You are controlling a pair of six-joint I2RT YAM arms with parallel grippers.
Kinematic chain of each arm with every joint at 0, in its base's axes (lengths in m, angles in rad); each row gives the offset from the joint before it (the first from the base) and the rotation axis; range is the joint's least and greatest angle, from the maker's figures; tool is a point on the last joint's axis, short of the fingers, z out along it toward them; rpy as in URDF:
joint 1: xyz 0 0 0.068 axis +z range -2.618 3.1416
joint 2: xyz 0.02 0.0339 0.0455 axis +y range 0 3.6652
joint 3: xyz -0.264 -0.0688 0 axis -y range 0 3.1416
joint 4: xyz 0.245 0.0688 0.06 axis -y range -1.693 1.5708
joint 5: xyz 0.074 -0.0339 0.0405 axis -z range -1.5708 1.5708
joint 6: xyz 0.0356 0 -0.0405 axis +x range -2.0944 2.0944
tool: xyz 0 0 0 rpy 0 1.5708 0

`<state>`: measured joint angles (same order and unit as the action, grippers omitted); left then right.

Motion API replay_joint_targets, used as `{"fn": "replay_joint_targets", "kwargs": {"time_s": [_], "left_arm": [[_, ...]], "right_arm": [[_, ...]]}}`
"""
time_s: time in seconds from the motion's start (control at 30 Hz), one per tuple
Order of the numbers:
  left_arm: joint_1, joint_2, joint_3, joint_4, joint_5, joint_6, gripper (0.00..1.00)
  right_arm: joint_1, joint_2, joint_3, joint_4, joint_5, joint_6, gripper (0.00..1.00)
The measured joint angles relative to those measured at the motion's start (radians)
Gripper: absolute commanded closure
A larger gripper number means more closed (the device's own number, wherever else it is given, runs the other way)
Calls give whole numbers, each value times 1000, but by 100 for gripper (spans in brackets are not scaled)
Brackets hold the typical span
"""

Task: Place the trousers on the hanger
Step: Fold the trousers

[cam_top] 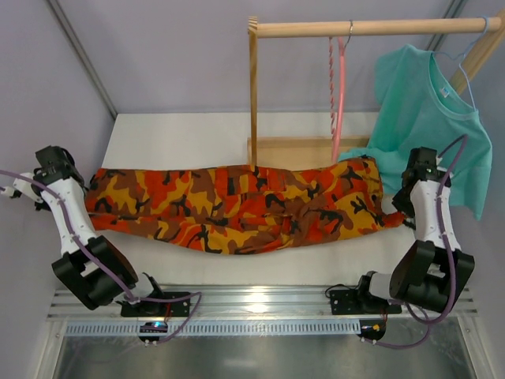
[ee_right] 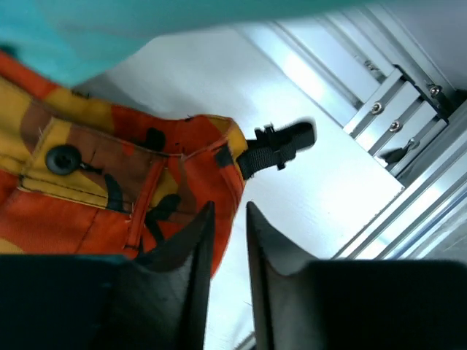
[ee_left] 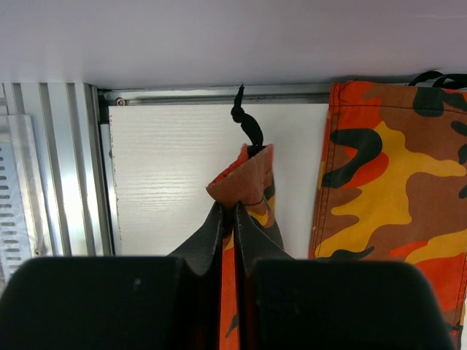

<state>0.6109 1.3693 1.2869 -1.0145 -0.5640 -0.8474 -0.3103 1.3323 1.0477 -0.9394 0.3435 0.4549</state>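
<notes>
The camouflage trousers point(cam_top: 237, 209) lie stretched across the table, leg ends to the left and waist to the right. The pink hanger point(cam_top: 341, 95) hangs by its hook from the wooden rail point(cam_top: 371, 28), behind the trousers. In the left wrist view my left gripper point(ee_left: 233, 209) is shut on a leg hem point(ee_left: 244, 179) with a black drawstring point(ee_left: 246, 124) dangling from it. My right gripper point(ee_right: 228, 209) stands open by a narrow gap over the waistband corner point(ee_right: 197, 146), beside a black strap point(ee_right: 281, 142). Nothing is pinched between its fingers.
A teal T-shirt point(cam_top: 426, 118) hangs on a light-blue hanger at the rail's right end, just behind my right arm. The rack's wooden post point(cam_top: 253, 103) and base point(cam_top: 292, 150) stand behind the trousers. Aluminium rails point(cam_top: 260, 304) run along the near edge.
</notes>
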Motion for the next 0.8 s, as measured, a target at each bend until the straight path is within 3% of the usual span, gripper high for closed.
{"fn": "replay_joint_targets", "kwargs": {"time_s": [0.2, 0.53, 0.67, 0.8], "left_arm": [[0, -11, -50, 29, 16, -2, 100], [0, -38, -147, 57, 45, -5, 100], [0, -38, -147, 71, 55, -4, 100], [0, -37, -146, 79, 72, -5, 100]], "right_arm": [[-75, -71, 42, 22, -24, 26, 60], [32, -109, 72, 60, -185, 148, 58], [13, -119, -1, 84, -126, 181, 58], [-96, -181, -151, 138, -102, 175, 58]]}}
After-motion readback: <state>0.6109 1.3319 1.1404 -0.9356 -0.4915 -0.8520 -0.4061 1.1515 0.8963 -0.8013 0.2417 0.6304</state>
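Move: Already loosening on the waist end of the trousers, the right hand has its strapped corner right beneath, about 7 cm down; the corner's black strap is some 2 cm back and 2 cm right of the hand, and the teal shirt's lower edge about 15 cm ahead and 9 cm left. The left hand holds the near leg's hem about 17 cm above its board spot; the far leg's hem lies roughly 15 cm ahead, about level left-right. Letting go of the waist corner, the right hand opens to nearly half, swings up about 5 cm, forward and left, then drops back to almost where it began, empty over the corner, its fingers tipped forward some 15 degrees and turned clockwise. The left keeps its pinch on the near leg's hem and lowers it about 4 cm towards the board, easing slightly right, then holds that height. ##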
